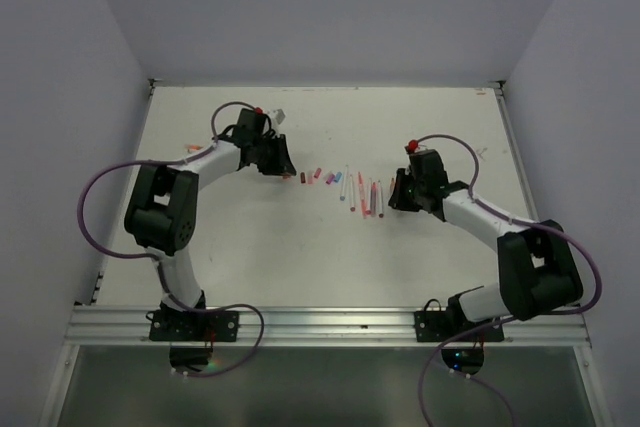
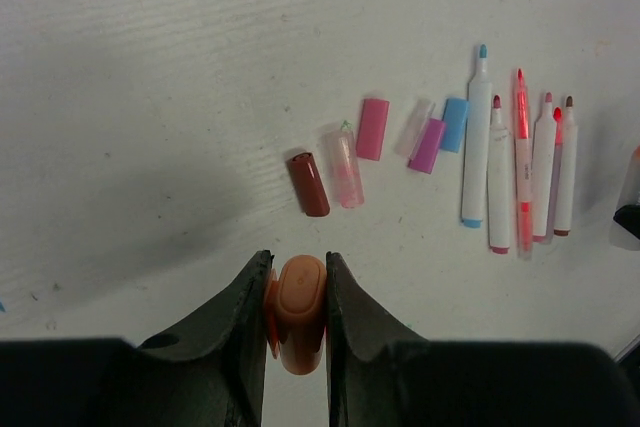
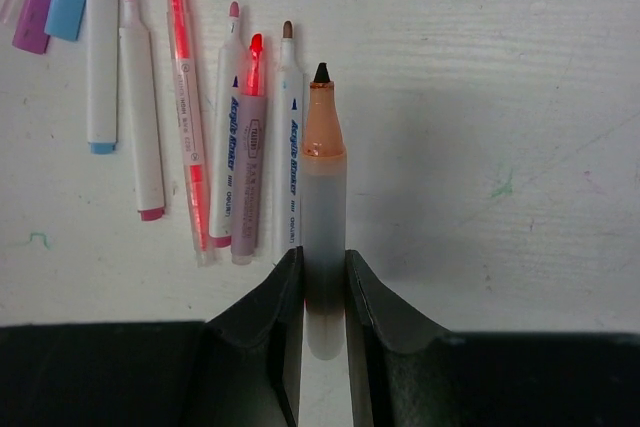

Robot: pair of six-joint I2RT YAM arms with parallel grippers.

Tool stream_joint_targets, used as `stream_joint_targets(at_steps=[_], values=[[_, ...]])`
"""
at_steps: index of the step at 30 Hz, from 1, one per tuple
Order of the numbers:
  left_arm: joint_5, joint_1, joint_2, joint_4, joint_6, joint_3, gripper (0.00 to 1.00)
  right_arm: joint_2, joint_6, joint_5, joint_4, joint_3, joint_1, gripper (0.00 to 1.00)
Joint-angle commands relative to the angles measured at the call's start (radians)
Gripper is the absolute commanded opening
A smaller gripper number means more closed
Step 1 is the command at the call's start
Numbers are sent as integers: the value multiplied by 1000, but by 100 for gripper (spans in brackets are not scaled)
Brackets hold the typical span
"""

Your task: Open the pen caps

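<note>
My left gripper (image 2: 297, 265) is shut on a thick orange pen cap (image 2: 300, 299), held just above the table at the left end of the row. Loose pen caps lie ahead of it: dark red (image 2: 309, 184), clear pink (image 2: 343, 165), pink (image 2: 372, 129), purple (image 2: 427, 145) and blue (image 2: 454, 124). Several uncapped pale pens (image 2: 500, 177) lie side by side to their right. My right gripper (image 3: 324, 262) is shut on an uncapped orange pen (image 3: 323, 167), black tip forward, beside the row of pens (image 3: 230, 127). In the top view, the left gripper (image 1: 283, 169) and the right gripper (image 1: 397, 195) flank the row.
The white table (image 1: 300, 257) is walled at the back and on both sides. A small orange piece (image 1: 192, 146) lies left of the left arm. A small white object (image 1: 281, 117) sits behind the left wrist.
</note>
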Motion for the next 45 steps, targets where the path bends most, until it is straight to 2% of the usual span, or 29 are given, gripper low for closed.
stream_joint_targets(at_steps=[1, 7, 12, 19, 23, 26, 27, 32, 34, 39, 41, 45], values=[[-17, -16, 43, -12, 9, 68, 18, 21, -8, 3, 28, 45, -12, 0], [-26, -30, 124, 4, -8, 86, 24, 64, -21, -52, 43, 46, -15, 1], [-47, -39, 153, 35, -36, 80, 28, 97, -22, -77, 48, 48, -15, 8], [-87, -39, 152, 35, -48, 78, 41, 117, -19, -101, 57, 48, -16, 20], [-107, -37, 117, 37, -60, 65, 49, 99, -13, -110, 59, 48, -15, 37], [-130, -34, 65, 21, -66, 58, 54, 59, -10, -100, 40, 52, -15, 46], [-151, -33, 32, 9, -73, 55, 56, 47, -8, -86, 34, 59, -15, 53], [-228, 8, -92, -23, -102, 28, 64, -94, -4, -31, -30, 83, -15, 72], [-274, 39, -155, -46, -119, 15, 76, -136, -7, 0, -53, 104, -15, 77], [-408, 117, -259, -91, -146, -15, 90, -284, -15, 35, -98, 137, -15, 93], [-448, 166, -279, -101, -155, -23, 92, -315, -19, 38, -109, 141, -15, 97], [-561, 220, -293, -98, -151, -29, 91, -378, -24, 38, -112, 138, -15, 99]])
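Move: The left gripper holds the orange cap; its place is about 5 cm below, 1 cm ahead and 1 cm right. From that hand the brown cap lies 2 cm ahead and 4 cm right, the clear pink cap 2 cm ahead and 6 cm right. The right gripper holds the thick orange pen, bound for a spot 4 cm below, 2 cm left and level fore-and-aft; the brown-tipped marker is 1 cm ahead and 4 cm left, the purple pen 1 cm ahead and 6 cm left. Lower the left gripper about 4 cm, set the orange cap down left of the brown cap and open wide; then lift and swing some 16 cm left towards the remaining pens, turning counter-clockwise. Bring the right gripper down 3 cm, easing left, lay the orange pen beside the brown-tipped marker, open, and rise about 17 cm, fingers tipping outward. ##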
